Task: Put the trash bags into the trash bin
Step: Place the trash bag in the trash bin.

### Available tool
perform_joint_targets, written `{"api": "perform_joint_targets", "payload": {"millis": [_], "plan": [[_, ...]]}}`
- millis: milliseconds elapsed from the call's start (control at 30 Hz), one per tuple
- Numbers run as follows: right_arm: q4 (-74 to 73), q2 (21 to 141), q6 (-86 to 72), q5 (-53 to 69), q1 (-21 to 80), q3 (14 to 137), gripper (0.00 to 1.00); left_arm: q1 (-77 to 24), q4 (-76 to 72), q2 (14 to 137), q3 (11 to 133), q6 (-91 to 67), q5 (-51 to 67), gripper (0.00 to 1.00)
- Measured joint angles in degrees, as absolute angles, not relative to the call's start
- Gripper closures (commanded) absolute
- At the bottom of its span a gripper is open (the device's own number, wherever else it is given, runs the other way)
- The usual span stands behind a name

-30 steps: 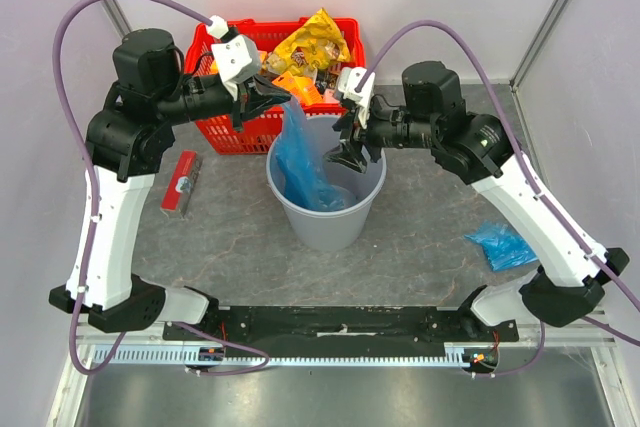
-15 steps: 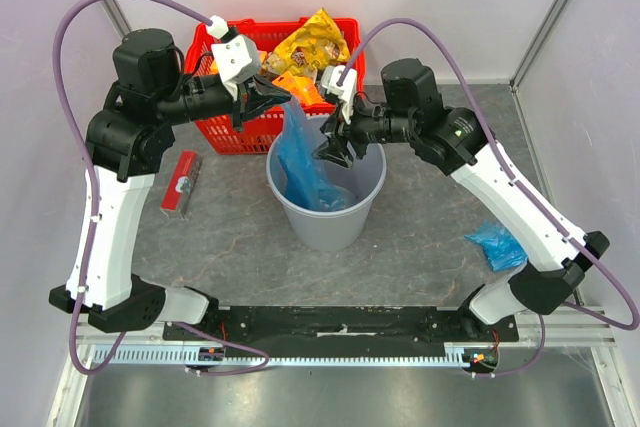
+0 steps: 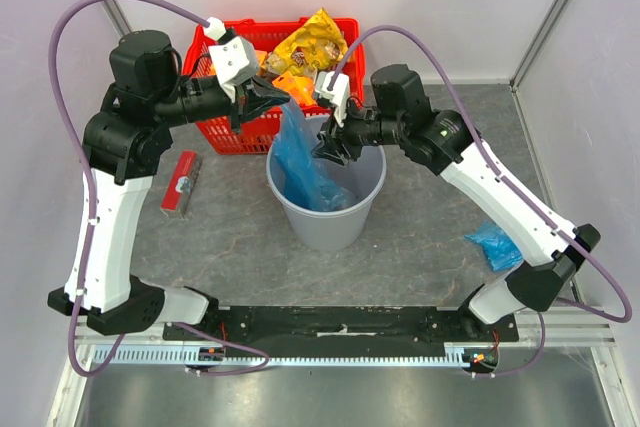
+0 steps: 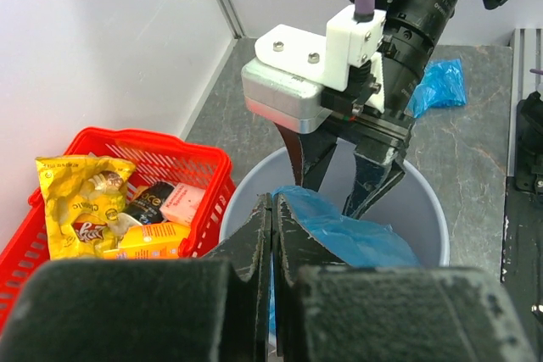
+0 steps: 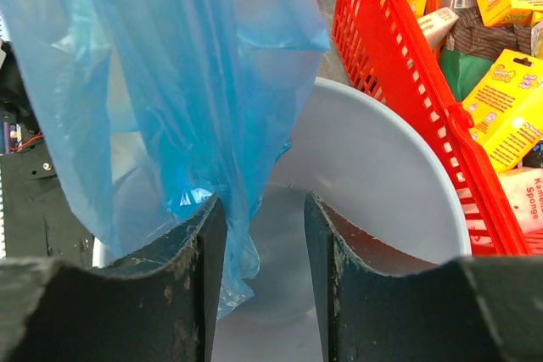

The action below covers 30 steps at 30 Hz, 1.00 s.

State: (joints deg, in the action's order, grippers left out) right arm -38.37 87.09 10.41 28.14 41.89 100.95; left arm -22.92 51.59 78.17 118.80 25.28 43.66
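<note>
A blue trash bag (image 3: 300, 162) hangs from my left gripper (image 3: 285, 99), which is shut on its top edge, and drapes down into the light-grey trash bin (image 3: 325, 232). In the left wrist view the left gripper (image 4: 273, 201) pinches the film (image 4: 356, 235) over the bin (image 4: 424, 218). My right gripper (image 3: 328, 152) hovers inside the bin's mouth just right of the bag, open. In the right wrist view the bag (image 5: 161, 82) hangs against its left finger and its lower edge reaches slightly into the gap of the gripper (image 5: 259, 201). A second bag (image 3: 500, 247) lies crumpled on the table at right.
A red mesh basket (image 3: 240, 127) with a yellow snack packet (image 3: 312, 42) and boxes stands directly behind the bin, touching it. A flat red item (image 3: 180, 182) lies on the table at left. Enclosure walls stand on both sides and behind.
My right gripper has moved left across the bin's mouth toward the hanging bag, and its jaws have narrowed. The left gripper and the bag have stayed put.
</note>
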Motion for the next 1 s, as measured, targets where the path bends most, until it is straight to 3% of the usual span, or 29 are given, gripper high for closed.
{"api": "perform_joint_targets", "payload": {"millis": [400,467,600,800,1000], "plan": [[-33.58,87.31,9.78,28.64,41.89,95.92,0.55,-22.92,51.77,78.06,118.80,25.23,44.10,0.98],[-33.21,87.33,9.72,28.95,41.89,95.35,0.64,-22.92,51.77,78.04,118.80,25.23,44.10,0.98],[-32.05,87.33,9.76,30.24,41.89,94.59,0.99,-22.92,51.72,77.97,118.74,25.23,44.10,0.98],[-31.40,87.29,10.09,29.04,41.89,94.48,1.00,-22.92,51.70,76.66,117.21,25.26,43.75,0.98],[-34.15,85.67,13.63,19.75,41.89,94.65,1.00,-22.92,52.25,74.37,113.95,26.44,41.69,0.98]]}}
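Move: The blue trash bag hangs from the left hand's shut fingers into the bin; its middle lies about 19 cm below that hand, 5 to its right and 2 back. From the half-open right hand, the bag's middle is some 2 cm left, 3 back and 5 below. The bin's middle is about 22 cm under the right hand and 1 ahead, and the red basket is roughly 24 ahead, 9 left and 27 below. Down by roughly 2.5 cm and slightly left goes the right hand, over the bin and into the hanging bag's side, where its half-open fingers shut fully and pinch the film. It then tugs forward and right, about 2 cm each way, turning a little clockwise, while the left hand keeps hold of the bag's upper end and only at the last sinks about 1 cm. ##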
